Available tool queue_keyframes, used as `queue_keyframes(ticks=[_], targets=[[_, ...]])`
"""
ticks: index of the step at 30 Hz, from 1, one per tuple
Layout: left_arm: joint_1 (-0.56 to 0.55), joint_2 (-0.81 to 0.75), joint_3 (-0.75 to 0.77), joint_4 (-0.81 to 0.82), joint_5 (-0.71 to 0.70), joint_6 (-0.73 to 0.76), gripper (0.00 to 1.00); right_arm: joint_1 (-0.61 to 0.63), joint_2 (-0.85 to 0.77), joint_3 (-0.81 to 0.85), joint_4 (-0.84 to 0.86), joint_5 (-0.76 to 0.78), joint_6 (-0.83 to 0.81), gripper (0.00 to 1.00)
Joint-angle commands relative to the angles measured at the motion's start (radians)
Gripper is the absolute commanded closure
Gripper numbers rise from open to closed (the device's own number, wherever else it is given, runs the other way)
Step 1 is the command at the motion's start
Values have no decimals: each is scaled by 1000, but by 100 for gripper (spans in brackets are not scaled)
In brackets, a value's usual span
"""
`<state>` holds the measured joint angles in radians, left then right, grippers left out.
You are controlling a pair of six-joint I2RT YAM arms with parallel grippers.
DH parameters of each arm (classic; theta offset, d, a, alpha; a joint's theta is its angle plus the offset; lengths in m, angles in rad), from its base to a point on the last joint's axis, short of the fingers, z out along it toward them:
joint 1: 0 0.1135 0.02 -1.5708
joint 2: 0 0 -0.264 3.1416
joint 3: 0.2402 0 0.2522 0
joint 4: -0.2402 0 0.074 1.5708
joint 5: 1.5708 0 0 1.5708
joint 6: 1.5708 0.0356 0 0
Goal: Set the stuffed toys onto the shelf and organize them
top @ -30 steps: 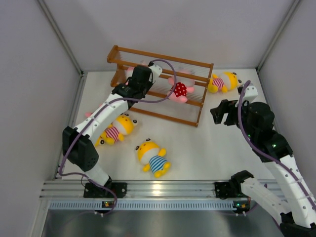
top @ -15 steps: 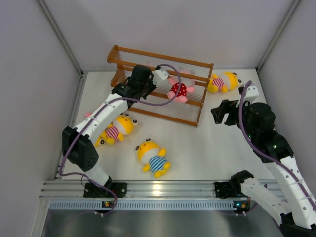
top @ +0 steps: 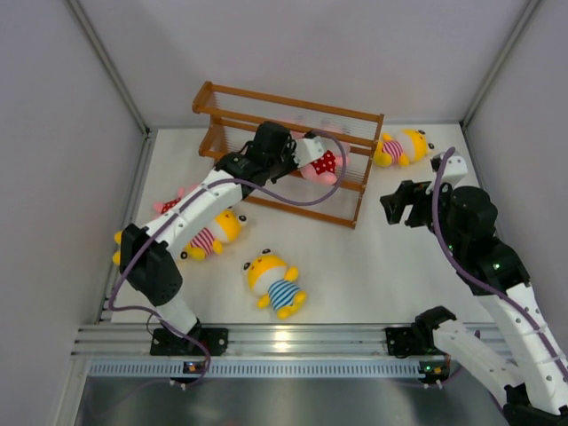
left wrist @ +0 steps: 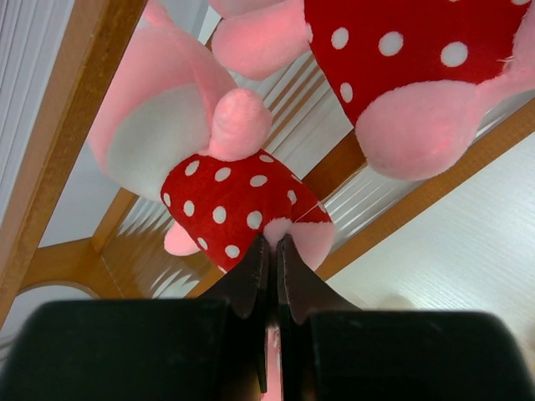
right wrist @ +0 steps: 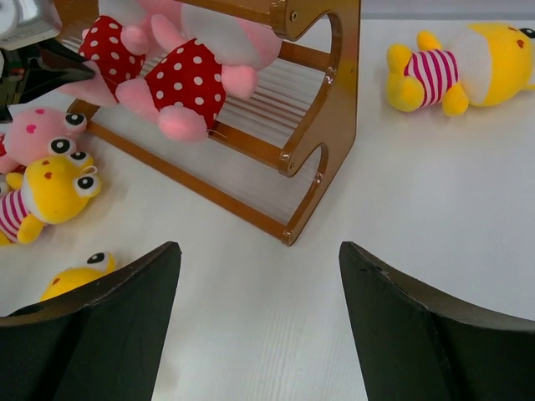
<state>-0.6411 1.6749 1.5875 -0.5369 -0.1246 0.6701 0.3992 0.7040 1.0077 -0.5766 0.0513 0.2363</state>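
In the left wrist view my left gripper (left wrist: 269, 244) is shut on a pink foot of a pink stuffed toy in a red white-dotted outfit (left wrist: 224, 200), which lies on the brown wooden shelf (left wrist: 58, 159). A second pink dotted toy (left wrist: 418, 67) lies right beside it on the same shelf (top: 355, 120). From above, the left gripper (top: 306, 155) hides most of the held toy. My right gripper (right wrist: 259, 276) hangs open over bare table, right of the shelf. A yellow toy in a blue-striped shirt (top: 275, 284) lies on the table.
A yellow pink-striped toy (top: 399, 146) lies at the back right beside the shelf's end frame (right wrist: 330, 109). Another yellow pink-striped toy (top: 213, 232) and a pink toy (top: 173, 200) lie left of the shelf under the left arm. Grey walls enclose the table.
The left gripper has slid right along the shelf and closed on the pink dotted toy's foot. The right arm has stayed still.
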Motion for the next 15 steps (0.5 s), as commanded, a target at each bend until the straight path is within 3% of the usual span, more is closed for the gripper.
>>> queue_keyframes(ticks=[1,7,15], targets=[[-23,12,58,23,19,20,100,15,-12,19,-3,12,3,23],[-101,16,74,22,3,2,100,15,-14,17,-3,16,3,23],[-127,57,140,22,14,-7,100,15,-18,12,-8,19,0,23]])
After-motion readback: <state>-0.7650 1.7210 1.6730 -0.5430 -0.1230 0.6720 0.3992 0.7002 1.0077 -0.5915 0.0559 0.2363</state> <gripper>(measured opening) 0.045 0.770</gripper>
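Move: Just right of the left hand, which holds one pink toy by its leg, the second pink toy sits in the shelf's middle tier, about 9 cm right and 5 cm ahead at roughly hand height. The held toy's body is some 6 cm straight ahead, leaning against it; the shelf's right side panel stands about 17 cm right and 2 cm ahead. From the right hand, the second pink toy lies roughly 20 cm ahead, 19 cm left and a little lower. Dragging the held pink toy by its leg, the left hand goes about 6 cm to the right along the shelf, easing back a couple of centimetres and rising slightly late on. The shut fingers keep their pinch and the wrist turns a little clockwise, so the held toy keeps pushing against the second pink toy, towards the shelf's right side panel. ##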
